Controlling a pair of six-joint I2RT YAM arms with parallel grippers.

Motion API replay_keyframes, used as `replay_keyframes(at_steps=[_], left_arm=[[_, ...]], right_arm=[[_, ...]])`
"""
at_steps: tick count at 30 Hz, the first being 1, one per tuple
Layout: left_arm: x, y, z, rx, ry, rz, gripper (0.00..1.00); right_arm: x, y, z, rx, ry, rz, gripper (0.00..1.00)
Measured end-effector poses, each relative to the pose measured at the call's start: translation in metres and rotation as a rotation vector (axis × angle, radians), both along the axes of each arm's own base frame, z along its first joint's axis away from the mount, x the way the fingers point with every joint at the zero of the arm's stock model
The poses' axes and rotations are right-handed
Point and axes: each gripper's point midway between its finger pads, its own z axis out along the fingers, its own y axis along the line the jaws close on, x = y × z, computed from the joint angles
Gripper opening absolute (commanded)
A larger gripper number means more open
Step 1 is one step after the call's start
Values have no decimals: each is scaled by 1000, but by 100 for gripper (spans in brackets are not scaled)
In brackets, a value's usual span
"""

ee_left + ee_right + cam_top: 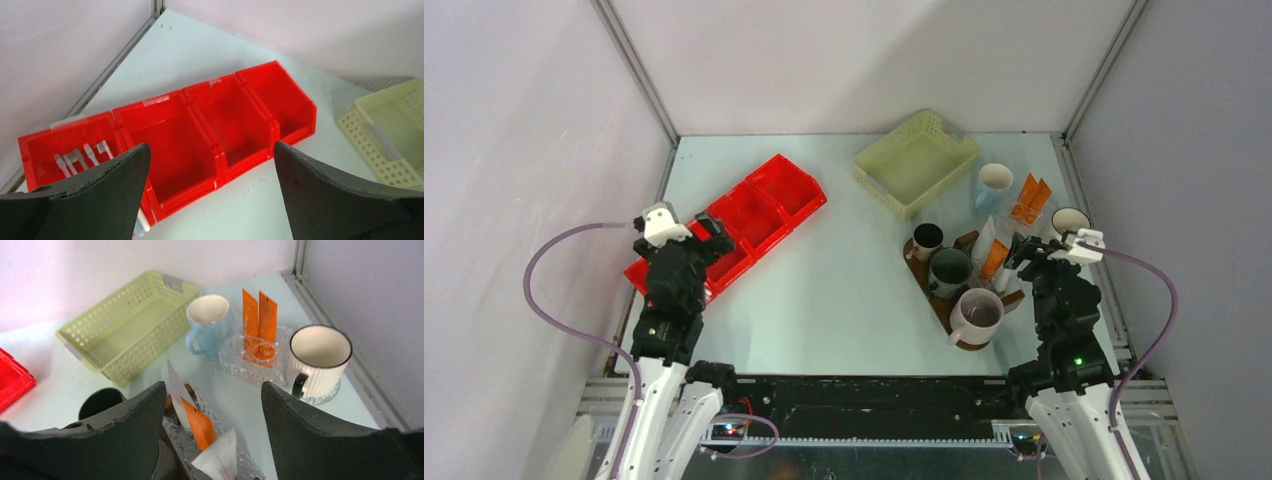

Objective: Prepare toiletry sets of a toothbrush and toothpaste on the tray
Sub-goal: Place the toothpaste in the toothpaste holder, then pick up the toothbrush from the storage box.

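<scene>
The dark brown oval tray [936,300] carries a small dark brown mug [927,240], a dark green mug [950,270] and a mauve-grey mug [977,314]. A clear holder at its right side holds white and orange toothpaste tubes [990,255]. In the right wrist view these are a white tube [176,385], an orange one [200,427] and another white one [220,457]. My right gripper [212,387] is open just above them, holding nothing. Several white toothbrushes [82,155] lie in the red bin's end compartment. My left gripper [210,150] is open and empty above the bin.
The red compartmented bin [734,220] lies at the left. A pale yellow mesh basket [916,160] stands at the back. A light blue mug [207,322], two orange tubes in a clear holder [259,322] and a white ribbed mug [317,360] stand at the back right near the wall.
</scene>
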Motion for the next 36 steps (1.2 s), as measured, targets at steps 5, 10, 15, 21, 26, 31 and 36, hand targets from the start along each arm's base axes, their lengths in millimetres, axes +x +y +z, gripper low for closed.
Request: replay_keyframes(at_steps=[5, 10, 15, 21, 26, 31, 36], left_arm=[[-1, 6, -30, -19, 125, 52, 100], [-11, 20, -57, -41, 263, 167, 97], [-22, 33, -83, -80, 372, 279, 86], [-29, 60, -103, -175, 425, 432, 73], [-36, 79, -133, -237, 501, 544, 66], [-41, 90, -155, -278, 578, 617, 60], [-45, 98, -172, -294, 641, 671, 57]], right_arm=[[-7, -3, 28, -19, -68, 0, 87], [-11, -6, 36, -58, -86, -1, 99], [-13, -8, 36, -96, -82, -3, 99], [-23, -10, 47, -118, -135, -6, 99], [-31, -11, 53, -130, -191, -6, 100], [-35, -11, 50, -138, -207, -5, 99], [-37, -9, 52, -140, -236, 4, 99]])
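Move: Below the left hand, some 23 cm down, lie the toothbrush handles, about 3 cm back and 8 cm to its left. The next compartment, empty, is about 7 cm ahead of that hand, straight in line; the middle compartment 16 cm ahead and 7 cm right. The toothpaste already stands about 11 cm below the right hand; from that hand the orange tube is 5 cm ahead, 1 cm left, the pink mug 5 cm back, 5 cm left. Swooping down some 17 cm, the left hand also goes about 10 cm left and a little back, towards the toothbrush handles, tipping its fingers down and turning counter-clockwise, each by nearly 40 degrees, while they narrow to a bit over half open, still clear of the brushes. The right hand rises and backs away from the toothpaste, its fingers opening fully. ##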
